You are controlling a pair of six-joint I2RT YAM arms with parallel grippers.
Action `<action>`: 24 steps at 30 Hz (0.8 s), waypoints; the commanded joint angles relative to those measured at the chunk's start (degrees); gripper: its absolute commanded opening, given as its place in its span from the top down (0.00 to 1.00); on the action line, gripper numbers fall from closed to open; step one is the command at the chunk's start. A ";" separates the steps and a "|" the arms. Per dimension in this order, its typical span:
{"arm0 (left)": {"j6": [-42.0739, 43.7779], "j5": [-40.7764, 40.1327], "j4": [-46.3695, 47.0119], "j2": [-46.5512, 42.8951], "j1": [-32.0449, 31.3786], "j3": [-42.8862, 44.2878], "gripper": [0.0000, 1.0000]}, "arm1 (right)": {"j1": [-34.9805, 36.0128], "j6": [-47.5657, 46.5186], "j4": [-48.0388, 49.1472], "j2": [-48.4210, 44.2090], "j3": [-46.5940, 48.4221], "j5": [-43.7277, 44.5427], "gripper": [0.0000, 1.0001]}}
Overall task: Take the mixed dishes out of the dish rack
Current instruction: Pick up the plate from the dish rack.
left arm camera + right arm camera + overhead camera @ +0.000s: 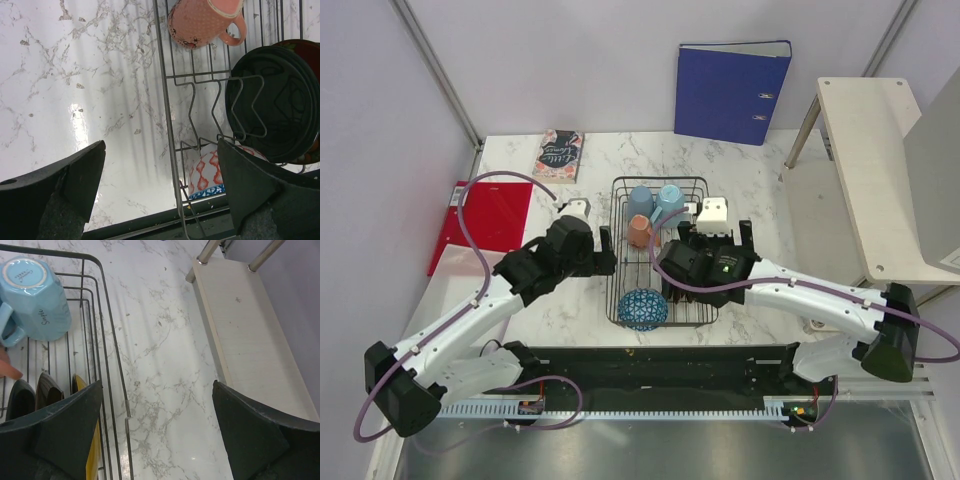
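Note:
The black wire dish rack [695,300] stands mid-table. In it are two blue mugs [655,200], a salmon-orange cup [640,230] and a blue net-patterned bowl [643,308]. My left gripper [608,252] is open and empty, astride the rack's left rim [167,100]. Its view shows the salmon cup [200,22], a black dish [280,100] standing on edge and the bowl [207,172]. My right gripper [715,235] is open and empty, astride the rack's right rim [107,340]. Its view shows a blue mug [35,297], dark dish edges [47,390] and a yellow plate edge [92,460].
A blue binder [730,90] stands at the back wall. A book [558,155] and a red folder [490,215] lie at the left. A white side table [875,170] stands at the right, also in the right wrist view [250,330]. A black rail [660,365] runs along the near edge.

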 commanded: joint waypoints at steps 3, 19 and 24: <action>-0.98 -1.65 0.17 -2.01 0.06 -0.11 0.01 | 0.46 -10.47 11.50 -9.20 -3.83 -4.31 0.02; -2.38 -1.03 -0.09 -1.22 0.15 -0.20 0.01 | 0.46 -14.09 6.35 -8.26 -3.23 -4.41 0.22; -3.61 -1.39 -0.09 0.27 0.15 -0.20 0.01 | 0.55 -10.49 2.55 -7.11 -2.00 -7.12 0.33</action>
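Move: The yellow-backed plate, rightmost of the standing plates, lies about 5 cm left of the right hand, 4 cm back and roughly 11 cm below. Two dark plates stand some 3 and 6 cm left of it. The light-blue mug is about 16 cm ahead and 11 cm left of the hand, the pink mug 9 cm ahead and 17 cm left. From the left hand, that plate is about 20 cm right, 5 cm back and 6 cm lower. Without any clear contact, the right hand repositions beside and above the standing plates: it rises about 2.5 cm while easing back 1 cm, then sinks by slightly more than it rose. It swings some 10 degrees counter-clockwise, its brief roll is undone and it tips slightly down; near the end the wide-open fingers narrow to about two-thirds. ##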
